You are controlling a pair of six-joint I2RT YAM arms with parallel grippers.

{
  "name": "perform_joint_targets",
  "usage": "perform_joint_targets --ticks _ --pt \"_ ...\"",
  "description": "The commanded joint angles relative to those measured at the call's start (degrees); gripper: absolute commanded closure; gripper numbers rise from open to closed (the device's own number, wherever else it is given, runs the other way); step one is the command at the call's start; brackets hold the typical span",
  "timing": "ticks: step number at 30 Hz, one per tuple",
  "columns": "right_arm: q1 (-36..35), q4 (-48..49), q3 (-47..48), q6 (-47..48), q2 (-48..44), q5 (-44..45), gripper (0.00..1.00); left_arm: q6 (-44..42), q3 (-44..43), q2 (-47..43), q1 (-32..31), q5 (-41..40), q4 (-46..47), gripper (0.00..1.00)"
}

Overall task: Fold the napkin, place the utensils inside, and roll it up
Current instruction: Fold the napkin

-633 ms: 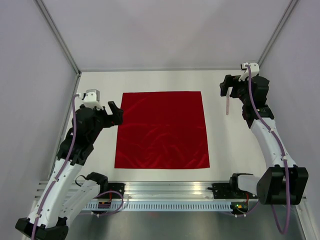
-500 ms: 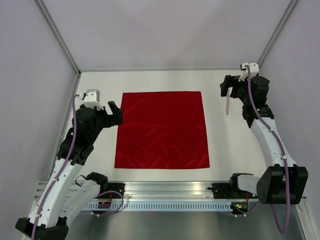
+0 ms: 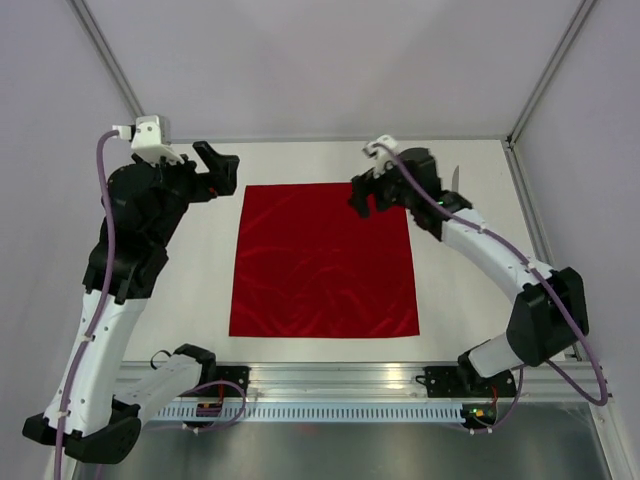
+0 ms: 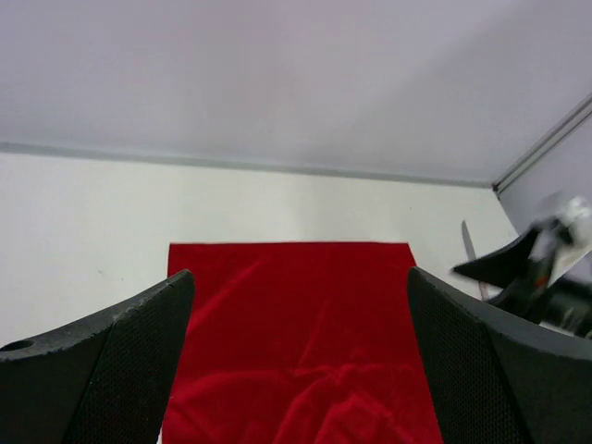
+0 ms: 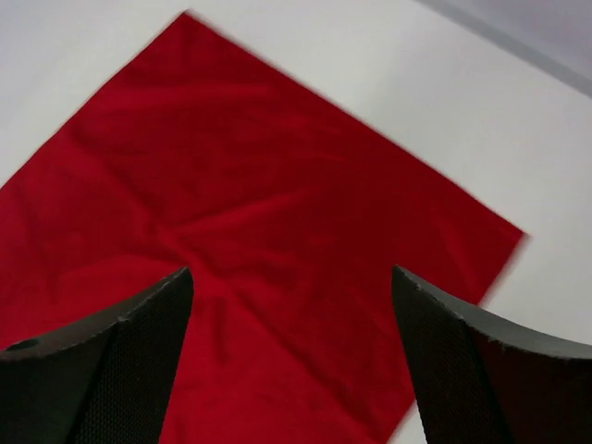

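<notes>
The deep-red napkin lies flat and unfolded on the white table, with faint creases. It also shows in the left wrist view and the right wrist view. My left gripper hangs open and empty just off the napkin's far left corner, looking across it. Above the napkin's far right corner my right gripper is open and empty. One thin utensil lies right of the napkin, mostly hidden behind the right arm; its grey blade shows in the left wrist view.
Grey enclosure walls stand close round the white table at the back and both sides. A metal rail with the arm bases runs along the near edge. The right arm reaches in from the right in the left wrist view.
The left gripper has risen near the napkin's far left corner. The right gripper has swung left from the far right side to above the napkin's far right corner.
</notes>
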State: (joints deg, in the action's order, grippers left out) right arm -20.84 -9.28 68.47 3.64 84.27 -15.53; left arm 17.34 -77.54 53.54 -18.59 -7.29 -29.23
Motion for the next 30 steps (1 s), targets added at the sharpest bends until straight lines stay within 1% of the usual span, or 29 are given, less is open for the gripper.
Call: perform_joint_targets --ticks 1,2,3,5,6,9,10,12,15,18,22,23,24,28,30 --pt "-12.9 -2.9 3.0 1.7 3.9 5.7 0.09 -1.7 -5.7 2.6 0.1 1.7 0.3 0.0" --pt "-15.8 -3.1 3.5 1.9 5.0 6.6 0.1 -1.4 -7.6 3.1 0.1 1.8 0.2 0.0" --pt "-21.6 -3.4 4.0 2.0 6.3 7.5 0.11 -1.3 -8.5 3.6 0.1 2.0 0.2 0.0" --pt "-27.3 -3.1 5.3 2.9 9.9 11.5 0.13 -1.0 -10.6 4.9 0.1 2.4 0.2 0.0" --pt "-32.4 -3.0 5.8 2.9 11.3 12.7 0.13 -0.9 -11.1 5.3 0.1 2.7 0.2 0.0" --pt "-39.4 -3.3 9.6 1.8 16.6 14.0 0.17 -0.6 -12.3 6.3 0.1 2.9 0.2 0.0" --pt "-40.8 -3.6 11.7 1.3 19.2 14.0 0.19 -0.6 -12.5 6.5 0.1 2.8 0.2 0.0" --pt "-43.8 -4.0 13.5 0.0 21.5 13.8 0.21 -0.6 -12.4 6.8 0.1 2.6 0.1 0.0" --pt "-46.8 -4.0 16.8 -1.3 25.8 14.2 0.23 -1.0 -12.0 6.9 0.1 2.4 0.1 0.0" --pt "-48.6 -4.0 19.0 -3.0 28.1 14.4 0.29 -1.3 -11.8 7.1 0.1 1.8 0.0 0.0" --pt "-51.7 -4.3 21.7 -3.5 32.3 15.2 0.39 -1.2 -11.5 7.5 0.1 1.5 -0.1 0.0" --pt "-52.2 -4.3 22.0 -3.5 32.9 15.2 0.4 -1.2 -11.6 7.5 0.1 1.5 0.0 0.0" --pt "-53.3 -4.2 22.2 -3.5 33.8 17.0 0.4 -1.1 -11.6 7.5 0.1 1.6 0.0 0.0" --pt "-54.2 -5.4 25.2 -6.4 36.7 17.5 0.48 -1.4 -11.8 7.7 0.1 1.2 0.0 0.0" --pt "-54.4 -5.4 25.7 -7.2 38.0 17.5 0.48 -1.6 -11.8 7.8 0.1 1.0 -0.3 0.0"
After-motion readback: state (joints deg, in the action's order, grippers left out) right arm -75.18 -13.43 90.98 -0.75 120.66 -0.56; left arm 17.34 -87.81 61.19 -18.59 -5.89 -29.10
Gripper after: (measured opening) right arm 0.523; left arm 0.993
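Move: The right hand hangs over the napkin, and the near left corner of the napkin lies about 28 cm back, 35 cm to its left and some 22 cm below. On the same table level, the napkin's middle is about 5 cm back and 13 cm left, and the knife about 14 cm ahead and 25 cm right. From the left hand that corner is roughly 17 cm back, 4 cm left and 42 cm below. The right hand heads for the napkin's near left corner, sweeping some 33 cm left and 26 cm back across the cloth while sinking about 15 cm, fast at first and then slower. Its wrist swings about 40 degrees counter-clockwise and the fingers close to around half open, with no contact visible yet. The left hand rises about 4 cm, clear of the table. ##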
